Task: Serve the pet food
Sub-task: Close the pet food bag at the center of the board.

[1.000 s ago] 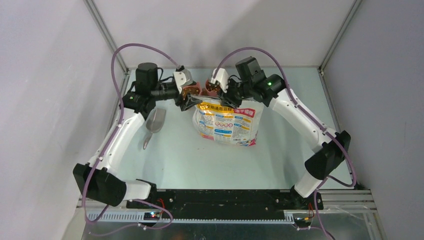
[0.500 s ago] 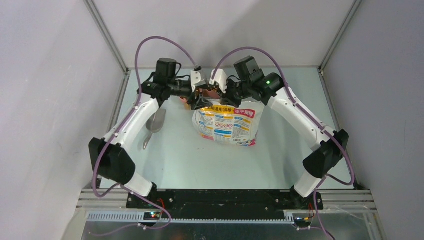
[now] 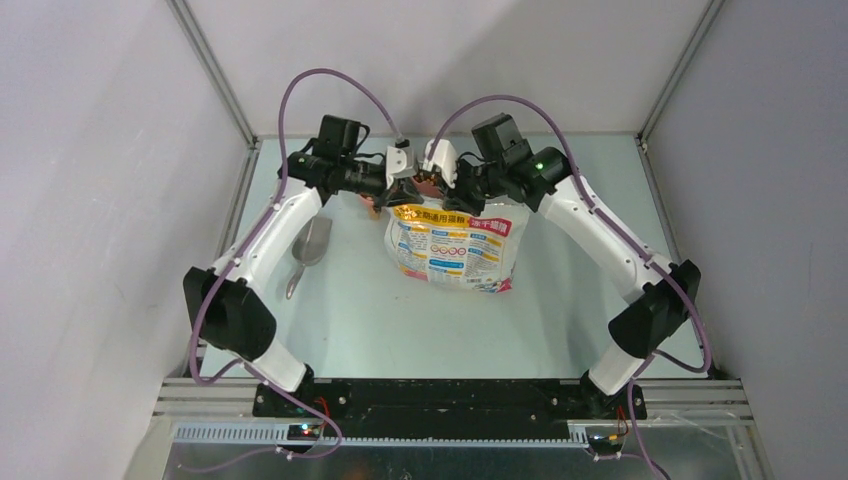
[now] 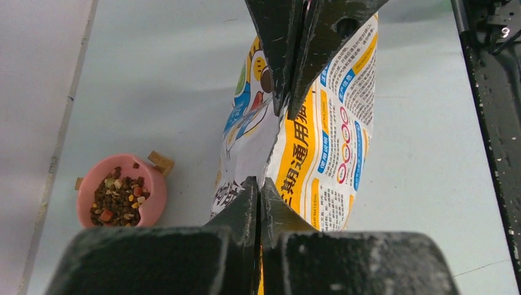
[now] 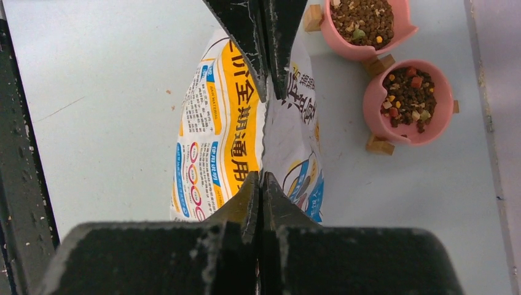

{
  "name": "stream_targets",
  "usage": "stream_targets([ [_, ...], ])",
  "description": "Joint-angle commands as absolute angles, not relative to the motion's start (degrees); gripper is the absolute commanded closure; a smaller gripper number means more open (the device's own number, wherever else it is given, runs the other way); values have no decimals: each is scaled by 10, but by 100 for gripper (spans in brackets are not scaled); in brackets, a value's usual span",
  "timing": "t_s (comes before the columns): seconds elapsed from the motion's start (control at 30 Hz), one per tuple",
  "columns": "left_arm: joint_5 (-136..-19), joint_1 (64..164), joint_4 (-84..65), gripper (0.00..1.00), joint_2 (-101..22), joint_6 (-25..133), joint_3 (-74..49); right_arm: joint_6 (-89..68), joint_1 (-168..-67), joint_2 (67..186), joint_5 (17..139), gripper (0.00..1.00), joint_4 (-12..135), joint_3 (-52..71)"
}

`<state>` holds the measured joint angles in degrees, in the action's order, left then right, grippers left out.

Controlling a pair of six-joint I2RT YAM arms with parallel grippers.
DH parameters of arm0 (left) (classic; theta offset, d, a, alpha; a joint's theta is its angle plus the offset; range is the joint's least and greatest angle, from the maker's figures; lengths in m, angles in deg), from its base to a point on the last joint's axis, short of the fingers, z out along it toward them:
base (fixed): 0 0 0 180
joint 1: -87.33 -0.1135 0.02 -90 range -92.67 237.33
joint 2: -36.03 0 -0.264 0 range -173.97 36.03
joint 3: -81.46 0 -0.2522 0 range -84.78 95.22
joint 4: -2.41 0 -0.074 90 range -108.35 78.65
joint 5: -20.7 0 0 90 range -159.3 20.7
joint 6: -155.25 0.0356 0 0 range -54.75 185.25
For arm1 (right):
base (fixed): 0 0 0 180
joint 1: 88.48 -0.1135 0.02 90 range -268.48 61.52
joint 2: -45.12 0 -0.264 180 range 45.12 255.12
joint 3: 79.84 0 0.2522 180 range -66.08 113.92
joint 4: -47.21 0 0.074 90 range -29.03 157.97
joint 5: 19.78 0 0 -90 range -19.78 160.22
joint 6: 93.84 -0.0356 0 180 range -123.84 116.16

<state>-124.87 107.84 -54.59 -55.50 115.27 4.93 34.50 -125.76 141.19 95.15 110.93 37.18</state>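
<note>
The printed bag [image 3: 455, 245] stands upright mid-table, white, yellow and blue. Both grippers pinch its top edge from opposite sides. My left gripper [image 4: 259, 183] is shut on the bag's top seam [image 4: 270, 147], and my right gripper [image 5: 261, 179] is shut on the same seam, facing it. In the top view the left gripper [image 3: 405, 188] and the right gripper [image 3: 438, 183] sit almost touching above the bag. Pet food [image 5: 410, 95] fills a pink bowl [image 5: 375, 110] behind the bag; a second pink bowl [image 5: 393, 38] also holds pet food [image 5: 364, 13]. The left wrist view shows one filled bowl [image 4: 153, 196].
A grey metal scoop [image 3: 308, 248] lies on the table [image 3: 360, 310] left of the bag, under the left forearm. Small wooden blocks [image 5: 379, 145] support the bowls. Walls close in on the left, right and back.
The left arm came down a little to the bag's top and closed on the edge. The right gripper closed on the same edge and held its place.
</note>
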Motion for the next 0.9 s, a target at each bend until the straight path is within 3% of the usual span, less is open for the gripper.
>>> stream_targets([
  [0.0, -1100, 1074, -544, 100, -537, 1210, 9, 339, -1246, 1359, 942, 100, 1112, 352],
  [0.33, -1076, 1026, -479, 100, -502, 1203, -62, 338, -1190, 1305, 899, 100, 1133, 291],
  [0.87, -1032, 1001, -504, 100, -514, 1227, -58, 379, -1183, 1285, 809, 94, 1236, 296],
])
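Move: Both grippers already pinch the pet food bag's top rim, about 6 cm apart. From the right gripper the bag's middle lies some 3 cm back, 2 cm right and 10 cm below; the rim's right corner is about 15 cm right, level fore and aft, 2 cm lower. The right bowl stands 17 cm ahead and 3 cm left, 18 cm down. From the left gripper, the bag's middle is 3 cm back, 7 cm right; the left bowl 15 cm ahead, 9 cm left. Draw the right gripper to the right along the bag's rim, about 5 cm in all: creep at first with the fingers shut, then ease them open a crack and go quicker, rim still between them. Keep the left fingers shut on the rim, roll that wrist about 10 degrees, and late on drift it some 2 cm left and slightly forward, towards the left corner. ##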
